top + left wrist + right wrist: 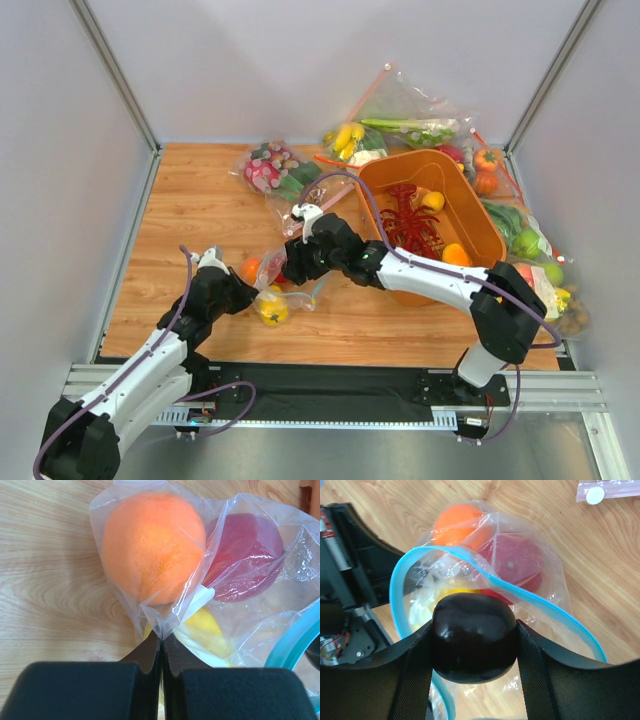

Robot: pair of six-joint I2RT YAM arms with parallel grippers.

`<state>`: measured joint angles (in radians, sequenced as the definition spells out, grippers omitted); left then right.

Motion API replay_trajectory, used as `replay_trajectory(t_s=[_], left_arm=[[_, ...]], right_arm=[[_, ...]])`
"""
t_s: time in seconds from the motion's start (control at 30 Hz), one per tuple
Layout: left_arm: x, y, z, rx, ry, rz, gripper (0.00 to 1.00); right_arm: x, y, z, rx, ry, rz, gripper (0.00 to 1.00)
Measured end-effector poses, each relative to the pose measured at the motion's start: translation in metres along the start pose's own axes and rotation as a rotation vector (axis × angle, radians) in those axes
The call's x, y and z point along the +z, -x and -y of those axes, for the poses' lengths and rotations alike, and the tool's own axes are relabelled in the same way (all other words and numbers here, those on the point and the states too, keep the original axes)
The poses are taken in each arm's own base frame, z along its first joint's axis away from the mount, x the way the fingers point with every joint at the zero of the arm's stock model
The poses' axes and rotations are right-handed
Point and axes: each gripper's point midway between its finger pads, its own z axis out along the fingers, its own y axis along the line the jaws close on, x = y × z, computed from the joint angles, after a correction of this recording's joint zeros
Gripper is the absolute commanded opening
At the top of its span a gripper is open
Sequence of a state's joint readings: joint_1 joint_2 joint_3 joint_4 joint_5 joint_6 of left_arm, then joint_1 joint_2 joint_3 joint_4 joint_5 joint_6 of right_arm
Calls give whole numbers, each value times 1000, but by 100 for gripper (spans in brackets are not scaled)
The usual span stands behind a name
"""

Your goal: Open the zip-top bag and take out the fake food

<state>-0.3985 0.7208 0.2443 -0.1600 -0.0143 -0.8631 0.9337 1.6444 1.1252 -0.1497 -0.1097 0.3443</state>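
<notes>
The zip-top bag point(292, 296), clear with a teal-blue strip point(547, 611), lies on the wooden table with its mouth open. My left gripper point(161, 639) is shut on a fold of the bag's closed end, beside the orange fruit point(152, 550); the left gripper point(238, 294) is at the bag's left end. Red point(245, 555) and yellow point(206, 630) fake food also sit inside. My right gripper point(474, 626) is shut on a dark glossy round fruit point(472, 640) just above the bag's mouth; the right gripper point(290, 267) is over the bag's right end.
An orange tub point(478, 212) holding a red toy lobster point(410, 228) stands right of centre. Other clear bags of toy food lie behind it point(275, 170) and along the right edge point(520, 240). A pink-strip bag corner point(607, 490) lies nearby.
</notes>
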Motion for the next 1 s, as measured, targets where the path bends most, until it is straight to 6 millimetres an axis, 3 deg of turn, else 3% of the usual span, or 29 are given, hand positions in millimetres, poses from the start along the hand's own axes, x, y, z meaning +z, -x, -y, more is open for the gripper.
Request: replay_trajectory(t_s=[0.3, 0.43, 0.57, 0.63, 0.7, 0.8, 0.83, 0.87, 1.0], left_arm=[[-2, 0, -3, 29, 15, -8, 0], [-2, 0, -3, 36, 16, -9, 0], [-3, 0, -3, 40, 17, -11, 0], [-3, 1, -3, 42, 17, -11, 0], [-4, 1, -3, 42, 19, -12, 0], [-4, 1, -3, 47, 19, -11, 0], [-5, 2, -3, 48, 18, -9, 0], [-5, 2, -3, 50, 17, -8, 0], [-7, 2, -3, 54, 15, -6, 0]], right_arm=[[-36, 10, -13, 23, 35, 34, 0], [-66, 35, -19, 20, 40, 121, 0], [-105, 68, -11, 30, 7, 247, 0], [-124, 85, 5, 46, -35, 312, 0], [-142, 101, 34, 71, -108, 372, 0], [-172, 117, 95, 129, -259, 446, 0], [-174, 116, 103, 137, -277, 448, 0], [-192, 119, 136, 178, -352, 479, 0], [-223, 101, 207, 285, -513, 495, 0]])
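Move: About 10 cm ahead of the right hand, some 29 cm to its right and a little lower lies the middle of the orange bin, where the black fruit it already holds is being taken. In the bin, the lobster is roughly 11 cm ahead and 26 cm right, the lemon 17 cm ahead and 31 cm right. The open zip-top bag sits almost directly under this hand, some 8 cm below. From the left hand the bin is about 11 cm ahead and 37 cm right. Lifting the black fruit clear of the bag's mouth, the right hand first climbs about 9 cm with a slight drift back, then swings quickly right and somewhat forward, some 25 cm, until it is over the bin, turning about 40 degrees clockwise and starting to sink. Its fingers keep their grip. The left fingers stay shut on the bag's film, nearly still. ##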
